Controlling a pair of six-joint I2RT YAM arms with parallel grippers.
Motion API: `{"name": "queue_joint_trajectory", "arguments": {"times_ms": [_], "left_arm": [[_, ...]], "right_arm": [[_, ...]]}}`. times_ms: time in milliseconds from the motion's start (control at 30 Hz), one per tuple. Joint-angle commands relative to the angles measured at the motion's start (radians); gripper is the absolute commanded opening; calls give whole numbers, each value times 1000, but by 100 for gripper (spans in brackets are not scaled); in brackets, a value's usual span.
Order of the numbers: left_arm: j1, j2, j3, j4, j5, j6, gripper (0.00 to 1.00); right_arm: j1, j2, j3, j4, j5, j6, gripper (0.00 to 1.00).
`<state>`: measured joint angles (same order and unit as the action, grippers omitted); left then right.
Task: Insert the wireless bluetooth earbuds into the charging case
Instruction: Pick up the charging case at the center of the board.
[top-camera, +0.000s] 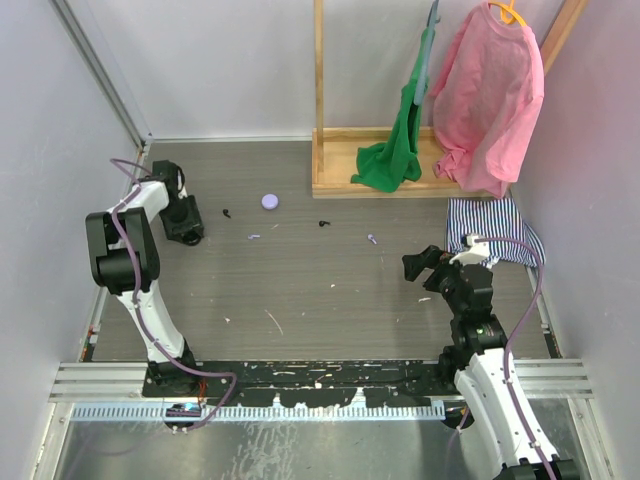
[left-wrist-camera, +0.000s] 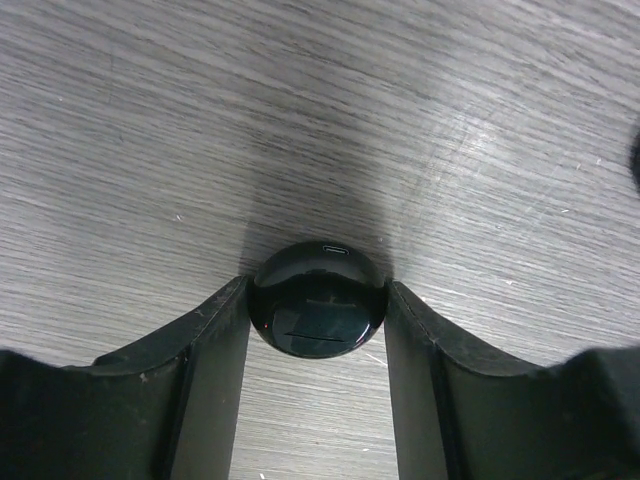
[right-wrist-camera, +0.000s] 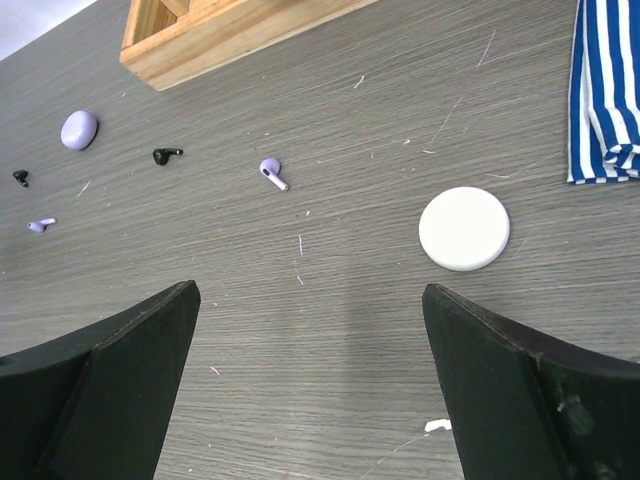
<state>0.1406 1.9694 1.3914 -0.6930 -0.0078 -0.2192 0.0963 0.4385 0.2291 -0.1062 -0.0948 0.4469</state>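
Note:
A glossy black round charging case (left-wrist-camera: 318, 310) lies on the table between the fingers of my left gripper (left-wrist-camera: 316, 288), and both fingers touch its sides. In the top view my left gripper (top-camera: 190, 232) is at the far left, pointing down. My right gripper (right-wrist-camera: 310, 291) hangs open over bare table at the right (top-camera: 420, 268). Ahead of it lie a lilac earbud (right-wrist-camera: 270, 172), a black earbud (right-wrist-camera: 165, 155), a second black earbud (right-wrist-camera: 20, 178) and a second lilac earbud (right-wrist-camera: 40, 225). A white round case (right-wrist-camera: 464, 228) sits ahead and to the right of the right gripper.
A lilac case (top-camera: 270, 201) lies at the back centre. A wooden rack (top-camera: 335, 160) with a green cloth (top-camera: 395, 150) and a pink shirt (top-camera: 490, 95) stands at the back right. A blue-striped cloth (top-camera: 500, 235) lies by the right arm.

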Motion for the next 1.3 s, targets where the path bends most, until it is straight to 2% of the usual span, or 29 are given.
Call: {"name": "queue_joint_trajectory", "arguments": {"times_ms": [0, 333, 500, 700, 900, 1100, 1267], "left_arm": [[2, -45, 27, -28, 45, -11, 45], [-72, -166, 31, -120, 10, -49, 42], [-201, -239, 5, -128, -17, -67, 42], [-359, -306, -82, -48, -8, -84, 42], [-571, -342, -155, 46, -48, -1, 43], [-731, -397, -228, 148, -41, 119, 42], [-821, -433, -288, 237, -6, 251, 41]], "right_arm": [[5, 7, 8, 73, -30, -13, 100], [5, 89, 49, 108, -164, -34, 100], [5, 232, 114, 106, -287, -39, 99], [27, 381, 172, 127, -416, -12, 97], [99, 474, 210, 177, -437, 6, 97], [147, 585, 265, 244, -479, 26, 96], [175, 677, 301, 307, -517, 45, 95]]}}
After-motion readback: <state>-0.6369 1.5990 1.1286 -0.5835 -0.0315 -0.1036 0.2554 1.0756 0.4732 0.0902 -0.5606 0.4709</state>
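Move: The left hand already grips the black charging case; its goal, the middle of the board, lies about 28 cm right, 10 back and 6 up. From that hand a black earbud is some 10 cm right and 7 ahead, a lilac earbud 18 right and level, both 2 below. From the right hand the case is roughly 60 cm left, 13 ahead and 10 below. Left hand lifts pinched case, going some 26 cm right and back, turning clockwise; open right hand moves left. ##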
